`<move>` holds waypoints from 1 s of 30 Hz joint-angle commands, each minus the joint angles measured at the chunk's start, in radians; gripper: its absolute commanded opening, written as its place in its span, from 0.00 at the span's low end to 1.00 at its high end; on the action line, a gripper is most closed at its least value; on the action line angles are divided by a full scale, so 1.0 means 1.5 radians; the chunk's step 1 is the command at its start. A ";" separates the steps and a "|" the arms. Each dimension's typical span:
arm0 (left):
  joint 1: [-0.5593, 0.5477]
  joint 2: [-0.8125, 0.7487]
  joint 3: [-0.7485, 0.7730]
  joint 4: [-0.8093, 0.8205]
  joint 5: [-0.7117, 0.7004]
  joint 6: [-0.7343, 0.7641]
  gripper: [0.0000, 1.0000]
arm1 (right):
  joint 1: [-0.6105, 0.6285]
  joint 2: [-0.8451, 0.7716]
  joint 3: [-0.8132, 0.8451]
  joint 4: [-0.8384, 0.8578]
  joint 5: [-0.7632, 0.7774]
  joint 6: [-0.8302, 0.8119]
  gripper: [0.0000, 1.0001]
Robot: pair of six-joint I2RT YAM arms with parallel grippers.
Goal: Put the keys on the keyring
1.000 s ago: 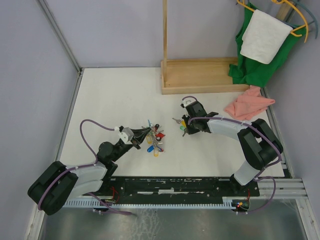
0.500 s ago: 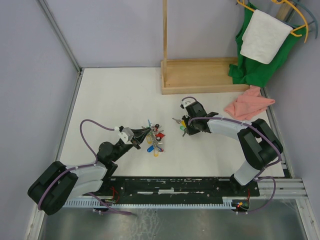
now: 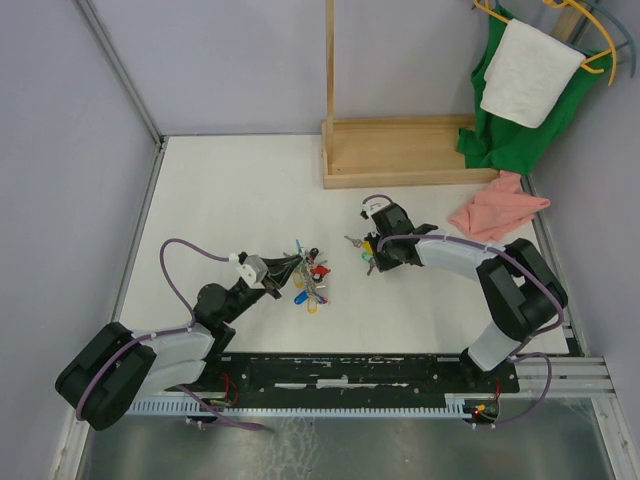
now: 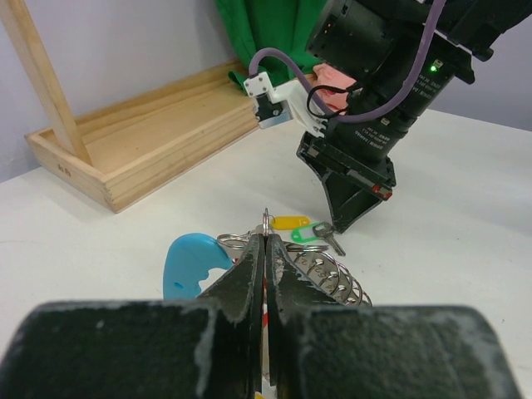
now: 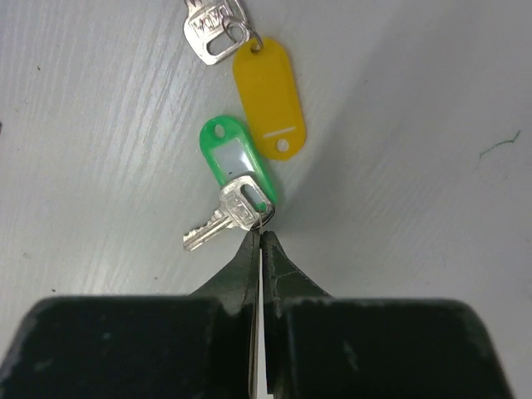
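Note:
The keyring hangs above mid-table, a bunch of multicoloured tags; in the left wrist view I see its light-blue part and its row of metal rings. My left gripper is shut on a small ring of it. To its right lie the keys: a yellow tag with its key, and a green tag with a silver key. My right gripper is shut, its tips pinching the thin wire ring of the green-tagged key.
A wooden tray with an upright post stands at the back. A pink cloth lies at the right edge. A green cloth and white towel hang on hangers at the back right. Walls close in the left and back.
The right gripper's fingers have closed on the ring of the green-tagged key. Both arms and the keyring have stayed in place.

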 commanded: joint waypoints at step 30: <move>0.066 0.166 0.082 0.281 0.341 -0.006 0.03 | 0.025 -0.274 0.082 -0.102 -0.375 -0.305 0.01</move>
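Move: The green-tagged key lies under the right fingertips, already all but pinched; the keyring it is meant for hangs in the left fingers about 15 cm to the right hand's left, 8 cm back and 12 cm higher. The yellow-tagged key lies on the table some 5 cm ahead of the right hand and 4 cm left. From the left hand, the keyring is about 3 cm right, 2 cm back and 5 cm below, and the green-tagged key some 18 cm right, 6 cm ahead and 17 cm below. The green-tagged key is lifted off the table in the shut right fingers, first almost straight up, then, as the climb slows, back and left about 5 cm each towards the keyring, some 14 cm higher in all. The right hand turns about 35 degrees counter-clockwise and rolls its left side up; late on, the left hand, still gripping the keyring, eases roughly 3 cm right and swings 15 degrees clockwise. ##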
